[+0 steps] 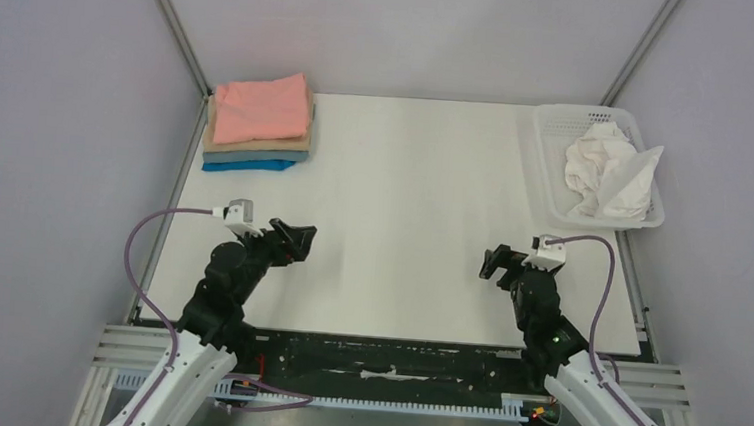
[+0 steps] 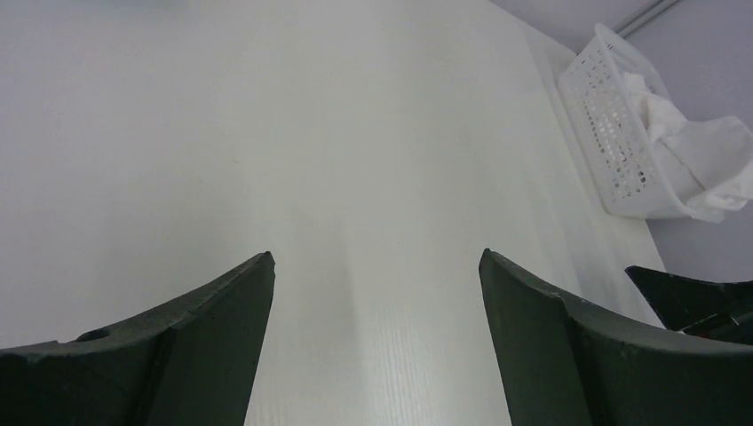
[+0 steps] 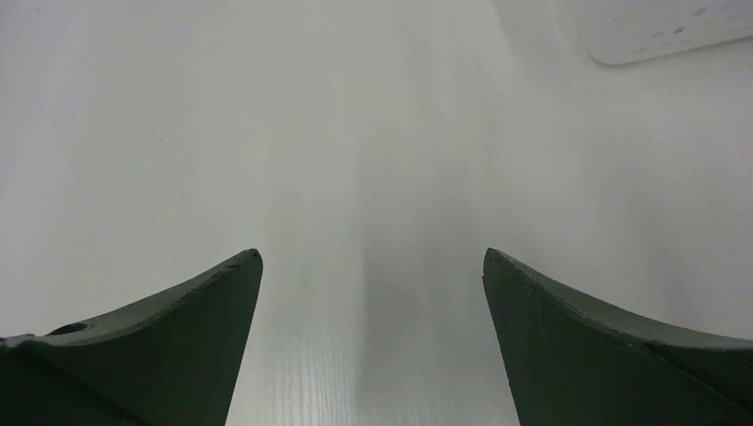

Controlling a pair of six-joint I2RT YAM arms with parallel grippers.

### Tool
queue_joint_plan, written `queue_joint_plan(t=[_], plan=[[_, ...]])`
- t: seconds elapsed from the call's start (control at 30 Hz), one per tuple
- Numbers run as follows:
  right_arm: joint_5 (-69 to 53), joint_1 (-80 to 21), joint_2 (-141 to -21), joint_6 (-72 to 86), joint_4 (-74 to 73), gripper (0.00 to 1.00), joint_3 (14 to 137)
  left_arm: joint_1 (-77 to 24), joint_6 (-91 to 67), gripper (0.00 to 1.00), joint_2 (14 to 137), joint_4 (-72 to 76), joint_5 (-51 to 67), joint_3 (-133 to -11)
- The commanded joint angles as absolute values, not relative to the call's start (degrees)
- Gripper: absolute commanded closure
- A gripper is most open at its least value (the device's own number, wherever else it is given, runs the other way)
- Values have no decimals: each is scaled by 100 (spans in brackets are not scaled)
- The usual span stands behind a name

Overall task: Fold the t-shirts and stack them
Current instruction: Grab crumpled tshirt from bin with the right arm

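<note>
A stack of folded t-shirts sits at the table's far left corner: salmon pink (image 1: 260,108) on top, then tan (image 1: 257,149), grey-blue and bright blue (image 1: 248,165) beneath. A crumpled white t-shirt (image 1: 608,172) lies in the white mesh basket (image 1: 555,165) at the far right; it also shows in the left wrist view (image 2: 693,146). My left gripper (image 1: 303,238) is open and empty over bare table at the near left (image 2: 376,259). My right gripper (image 1: 492,263) is open and empty at the near right (image 3: 373,256). Both are far from any shirt.
The white table (image 1: 403,215) spans between the arms. Grey walls with metal corner posts enclose the back and sides. A black rail runs along the near edge (image 1: 393,359). The basket's corner shows in the right wrist view (image 3: 657,31).
</note>
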State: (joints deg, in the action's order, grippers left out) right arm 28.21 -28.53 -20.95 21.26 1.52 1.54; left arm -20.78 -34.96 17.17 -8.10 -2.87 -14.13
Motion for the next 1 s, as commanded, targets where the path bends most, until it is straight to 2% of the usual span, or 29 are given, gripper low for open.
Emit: queue_joint_plan(t=[0.0, 0.13, 0.3, 0.43, 0.7, 0.97], plan=[[2691, -2865, -2713, 2570, 121, 2, 1193, -2083, -3631, 9, 1723, -173, -168, -1346], [2216, -2874, -4062, 2743, -539, 2, 2770, -2084, -3604, 8, 1709, -140, -76, -1371], [2986, -2807, -5710, 2417, -985, 2, 4469, -2084, -3596, 8, 1602, -186, -116, -1323], [2501, -1950, -7029, 2149, -1514, 2, 6212, -2084, -3598, 8, 1547, -228, -264, -1292], [3006, -506, -9955, -694, -3108, 2, 9988, -2084, -3581, 8, 1589, -290, -375, -1294], [3854, 622, -11202, -2956, -2497, 2, 10108, -2083, -3610, 8, 1913, -38, -551, -1239]])
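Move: The crumpled t-shirt lies about 26 cm ahead of the right hand and 25 cm to its right, only a few cm lower. The bin holding it is centred some 26 cm ahead and 22 cm to the right. The bin's near rim is about 13 cm ahead and 21 cm to the right, roughly at the hand's height. From the left hand, the t-shirt is some 27 cm ahead, 70 cm to the right and 10 cm lower. Up and over into the space above the bin goes the empty right hand, heading for the crumpled t-shirt. It climbs about 20 cm while reaching some 26 cm forward, first drifting about 5 cm left, then swinging over 20 cm right and starting to sink, its left side rolling down as the fingers tip down and turn clockwise. The fingers stay wide open and touch nothing yet. ##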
